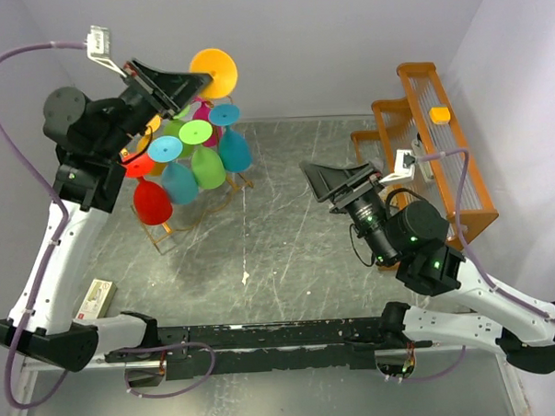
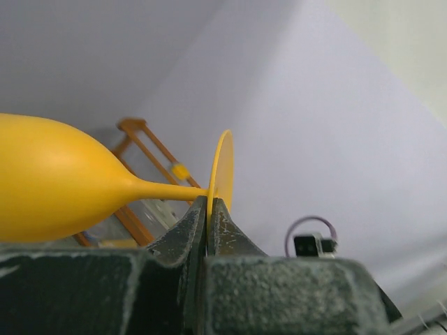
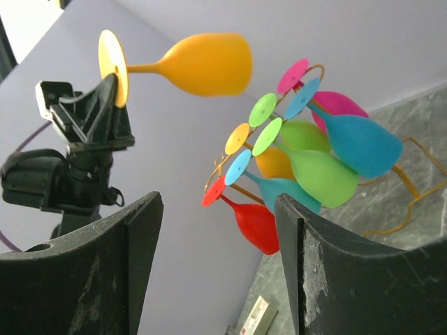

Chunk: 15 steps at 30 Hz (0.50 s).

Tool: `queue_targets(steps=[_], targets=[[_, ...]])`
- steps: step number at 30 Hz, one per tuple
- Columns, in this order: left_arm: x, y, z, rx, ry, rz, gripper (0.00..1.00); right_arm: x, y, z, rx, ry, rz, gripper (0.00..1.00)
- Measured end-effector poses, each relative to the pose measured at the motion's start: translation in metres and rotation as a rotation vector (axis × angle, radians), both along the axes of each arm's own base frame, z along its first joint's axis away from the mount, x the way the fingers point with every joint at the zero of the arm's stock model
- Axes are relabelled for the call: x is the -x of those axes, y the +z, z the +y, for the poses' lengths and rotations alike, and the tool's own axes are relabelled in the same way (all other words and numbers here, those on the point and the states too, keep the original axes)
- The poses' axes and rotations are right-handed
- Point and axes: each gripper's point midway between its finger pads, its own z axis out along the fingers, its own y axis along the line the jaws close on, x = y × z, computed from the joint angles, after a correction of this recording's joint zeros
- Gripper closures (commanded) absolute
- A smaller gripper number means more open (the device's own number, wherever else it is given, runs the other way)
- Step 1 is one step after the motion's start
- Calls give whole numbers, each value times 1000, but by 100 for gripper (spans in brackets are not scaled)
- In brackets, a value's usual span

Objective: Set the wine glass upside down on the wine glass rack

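Observation:
The yellow wine glass (image 1: pixel 216 72) is held up in the air above the back left of the table, upside down and tilted. My left gripper (image 1: pixel 198 80) is shut on the rim of its foot disc (image 2: pixel 222 167), and its bowl (image 2: pixel 49 185) hangs down at a slant. Just below it stands the gold wire wine glass rack (image 1: pixel 161 239), with several coloured glasses (image 1: pixel 197 152) hanging upside down from it. In the right wrist view the held glass (image 3: pixel 206 63) hovers up and left of the rack (image 3: pixel 413 190). My right gripper (image 1: pixel 313 174) is open and empty at mid-table, and in its own view (image 3: pixel 216 202) it faces the rack.
A wooden slatted rack (image 1: pixel 441 146) with a small yellow block (image 1: pixel 439 114) stands at the back right. A small flat box (image 1: pixel 97 297) lies near the left arm's base. Walls close off the back and both sides.

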Motion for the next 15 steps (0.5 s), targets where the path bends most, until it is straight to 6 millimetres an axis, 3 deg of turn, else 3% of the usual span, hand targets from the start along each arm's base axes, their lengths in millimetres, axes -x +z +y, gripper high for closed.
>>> queue_targets(steps=[9,15], targets=[[-57,5,76,-27,259,17,93,-9,-24,14,89,-9,44,35],[-78,13,148,-46,514,32,93,-12,-37,18,135,-12,70,36]])
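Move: The left hand holds the yellow glass upside down by its foot, and the free hook at the left end of the rack's far rail is about 12 cm ahead, 25 cm left and 23 cm below. The middle of the hanging yellow glass is roughly 15 cm ahead, 18 cm left and 30 cm below; the red one is about 7 cm ahead, 19 cm left and 36 cm below. From the open right hand the hook is some 22 cm ahead, 42 cm left and 12 cm lower. The left hand carries the upside-down glass, foot still pinched, leftward and forward towards the rack's free hook, about 15 cm left and 8 cm forward, staying high and nearly level while the wrist turns some 30 degrees counter-clockwise, so the fingers come to point more straight ahead. Meanwhile the right hand, empty and open, sinks a few centimetres with a slight drift left and a small roll, touching nothing. ##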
